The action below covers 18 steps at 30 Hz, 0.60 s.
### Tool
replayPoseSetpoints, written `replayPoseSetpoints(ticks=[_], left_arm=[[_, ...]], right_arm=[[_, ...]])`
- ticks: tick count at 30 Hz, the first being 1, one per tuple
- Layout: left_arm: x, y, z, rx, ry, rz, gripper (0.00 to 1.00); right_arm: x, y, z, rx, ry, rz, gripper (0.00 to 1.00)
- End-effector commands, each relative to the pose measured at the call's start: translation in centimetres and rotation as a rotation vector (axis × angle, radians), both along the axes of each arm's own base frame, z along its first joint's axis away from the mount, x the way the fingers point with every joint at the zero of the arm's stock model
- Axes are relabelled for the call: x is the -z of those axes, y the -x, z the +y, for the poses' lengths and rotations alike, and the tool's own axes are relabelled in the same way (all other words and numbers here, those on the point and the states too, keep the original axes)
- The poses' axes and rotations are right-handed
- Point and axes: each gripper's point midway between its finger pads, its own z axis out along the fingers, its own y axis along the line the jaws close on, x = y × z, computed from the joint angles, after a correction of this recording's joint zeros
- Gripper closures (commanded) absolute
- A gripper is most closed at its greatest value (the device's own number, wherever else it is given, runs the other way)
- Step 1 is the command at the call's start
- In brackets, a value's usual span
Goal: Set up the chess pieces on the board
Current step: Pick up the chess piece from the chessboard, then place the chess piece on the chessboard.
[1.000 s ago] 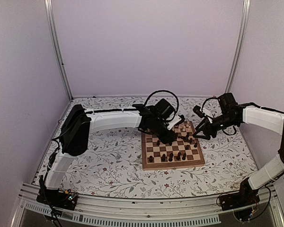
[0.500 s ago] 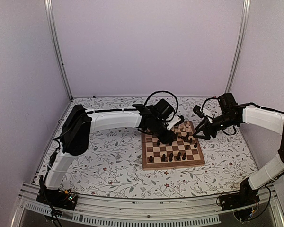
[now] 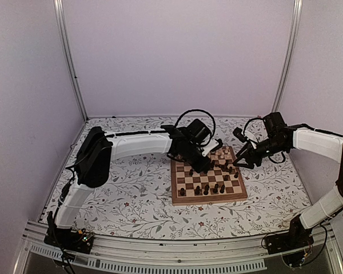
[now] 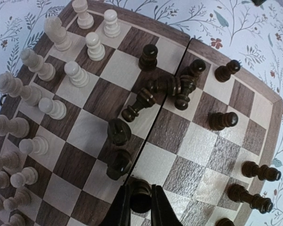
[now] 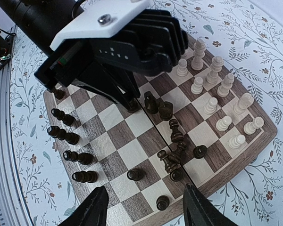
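The checkered wooden board (image 3: 235,192) lies on the floral cloth, also in the left wrist view (image 4: 266,113) and the right wrist view (image 5: 236,157). Pale pieces (image 4: 78,75) stand in rows on one side (image 5: 226,106). Dark pieces stand along the opposite edge (image 5: 66,136), and several dark ones lie jumbled mid-board (image 4: 172,89). My left gripper (image 4: 140,202) is over the board's middle, shut on a dark piece (image 4: 140,193). My right gripper (image 5: 144,207) is open and empty above the board's right edge (image 3: 243,162).
The floral table cloth (image 3: 131,194) surrounds the board. Pale walls and metal posts (image 3: 68,63) enclose the table. The left arm's body (image 5: 113,42) hangs over the board's middle in the right wrist view.
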Motion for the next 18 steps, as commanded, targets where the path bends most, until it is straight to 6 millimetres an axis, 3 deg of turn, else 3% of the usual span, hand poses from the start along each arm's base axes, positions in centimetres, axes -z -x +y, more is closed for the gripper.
replayPoseSetpoints(ticks=[1, 4, 8, 12, 18], left_arm=[[-3.5, -0.2, -0.6, 0.003, 0.051, -0.032, 0.91], [-6.4, 0.8, -1.7, 0.017, 0.123, -0.038, 0.91], [-8.7, 2.3, -3.2, 0.060, 0.186, -0.052, 0.92], [-9.2, 4.3, -5.0, 0.137, 0.231, -0.049, 0.92], [-8.0, 8.1, -7.5, 0.298, 0.231, -0.055, 0.91]], right_arm=[[0.0, -0.8, -0.4, 0.024, 0.032, -0.017, 0.43], [0.2, -1.8, -1.2, 0.073, 0.067, -0.034, 0.44], [0.0, -3.1, -2.7, 0.152, 0.093, -0.048, 0.44], [0.1, -4.7, -5.1, 0.257, 0.126, -0.065, 0.43], [0.9, -6.6, -8.6, 0.405, 0.171, -0.053, 0.43]])
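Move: The left gripper already has a dark chess piece shut in its fingers, on the near side of the board's fold; the empty near-row square beside the set-up dark row lies about 9 cm back and 9 cm right of it. The row's right end is 9 cm back, 6 cm right; a lone dark piece 3 cm back, 9 cm right; the fallen pieces 2 cm ahead, 9 cm right. From the right gripper that square is some 7 cm back, 5 cm left. Keep the left fingers shut on the dark piece and lift it off the board, first nearly straight up, then rising on to about 6 cm while carrying it some 5 cm right and 5 cm back towards the board's near-right corner, fingertips tilting further right. Meanwhile swing the open, empty right gripper about 6 cm right and 4 cm forward, clear of the board, turning clockwise. ##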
